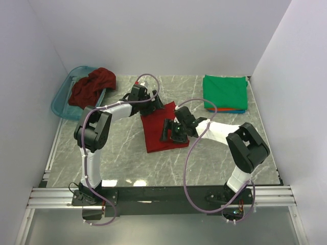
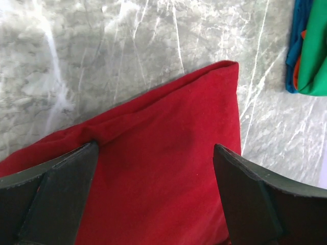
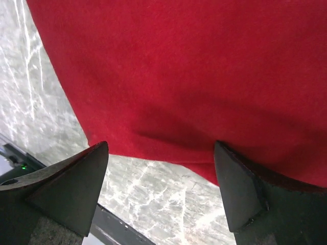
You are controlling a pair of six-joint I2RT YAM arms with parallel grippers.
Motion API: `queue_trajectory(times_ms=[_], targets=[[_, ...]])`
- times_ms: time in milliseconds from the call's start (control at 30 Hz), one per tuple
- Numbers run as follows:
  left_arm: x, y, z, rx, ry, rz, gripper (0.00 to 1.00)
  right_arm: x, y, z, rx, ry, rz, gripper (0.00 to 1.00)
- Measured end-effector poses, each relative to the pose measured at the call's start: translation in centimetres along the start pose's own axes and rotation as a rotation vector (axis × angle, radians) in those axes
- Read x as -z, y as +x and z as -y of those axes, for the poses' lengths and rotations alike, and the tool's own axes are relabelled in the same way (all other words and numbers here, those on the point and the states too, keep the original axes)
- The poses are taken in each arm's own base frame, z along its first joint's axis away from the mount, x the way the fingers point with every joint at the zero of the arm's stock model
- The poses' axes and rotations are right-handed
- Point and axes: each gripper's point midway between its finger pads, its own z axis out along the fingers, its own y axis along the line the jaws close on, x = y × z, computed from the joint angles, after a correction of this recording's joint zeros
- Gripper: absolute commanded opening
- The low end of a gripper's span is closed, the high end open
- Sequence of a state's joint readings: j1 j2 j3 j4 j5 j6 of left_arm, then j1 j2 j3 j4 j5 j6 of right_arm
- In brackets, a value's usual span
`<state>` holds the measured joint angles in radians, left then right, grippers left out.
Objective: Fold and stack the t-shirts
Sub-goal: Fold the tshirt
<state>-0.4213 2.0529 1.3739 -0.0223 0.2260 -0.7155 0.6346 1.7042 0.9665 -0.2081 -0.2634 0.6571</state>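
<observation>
A bright red t-shirt [image 1: 159, 133] lies folded flat in the middle of the marble table. My left gripper [image 1: 152, 102] hovers over the shirt's far edge, open, with red cloth [image 2: 168, 173] below its spread fingers and nothing gripped [image 2: 156, 148]. My right gripper [image 1: 168, 130] is over the shirt's right side, open too; its fingers straddle the hem of the red t-shirt [image 3: 179, 66] without pinching it [image 3: 161, 148]. A folded green t-shirt [image 1: 225, 91] tops a stack at the back right, with orange-red and blue edges [image 2: 296, 46] showing under it. A maroon t-shirt [image 1: 92, 84] lies crumpled in the basket.
A translucent teal plastic basket [image 1: 62, 102] stands at the back left against the wall. White walls close in the table on three sides. A dark rail [image 3: 122, 227] runs along the table's near edge.
</observation>
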Motion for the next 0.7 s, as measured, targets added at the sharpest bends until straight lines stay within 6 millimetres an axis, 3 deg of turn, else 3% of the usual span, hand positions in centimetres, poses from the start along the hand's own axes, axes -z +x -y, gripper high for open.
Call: queue_trajectory(times_ms=[200,333,500,700], targets=[[0.2,1.0,-0.2,0.011,0.054,0.025,0.99,0.1,-1.1,1.1,-0.012,0.001,0.004,0.9],[2.5,3.1,-1.0,0.05,0.071,0.034,0.99,0.2,-2.4,2.3,0.007,0.034,0.007,0.9],[6.7,7.7,-1.3,0.126,0.072,0.026,0.99,1.0,-5.1,5.1,0.051,0.132,0.037,0.92],[8.9,14.0,2.1,0.1,0.07,-0.044,0.99,3.1,-6.5,7.4,0.143,0.25,0.046,0.94]])
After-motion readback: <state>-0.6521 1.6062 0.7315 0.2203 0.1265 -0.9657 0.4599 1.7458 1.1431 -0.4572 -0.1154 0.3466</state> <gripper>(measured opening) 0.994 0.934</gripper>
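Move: The folded red shirt's middle lies about 13 cm back and 6 cm right of the left hand, whose fingertips are on the cloth near its far edge. From the right hand, on the near part of the shirt, the middle is roughly 4 cm ahead and 3 cm to the left. The green-topped stack stands some 33 cm right and 22 cm ahead of the right hand; the blue basket is about 45 cm left and 6 cm ahead of the left hand. With its fingers kept wide open and the tips still on the red cloth, the left hand sweeps level back about 16 cm over the shirt, from near its far edge towards its near-left part, bowing slightly left before it comes back to the right. Meanwhile the open right hand slides right and forward about 10 cm at nearly the same height, up towards the shirt's far right corner, its left side rolling down some 15 degrees. ##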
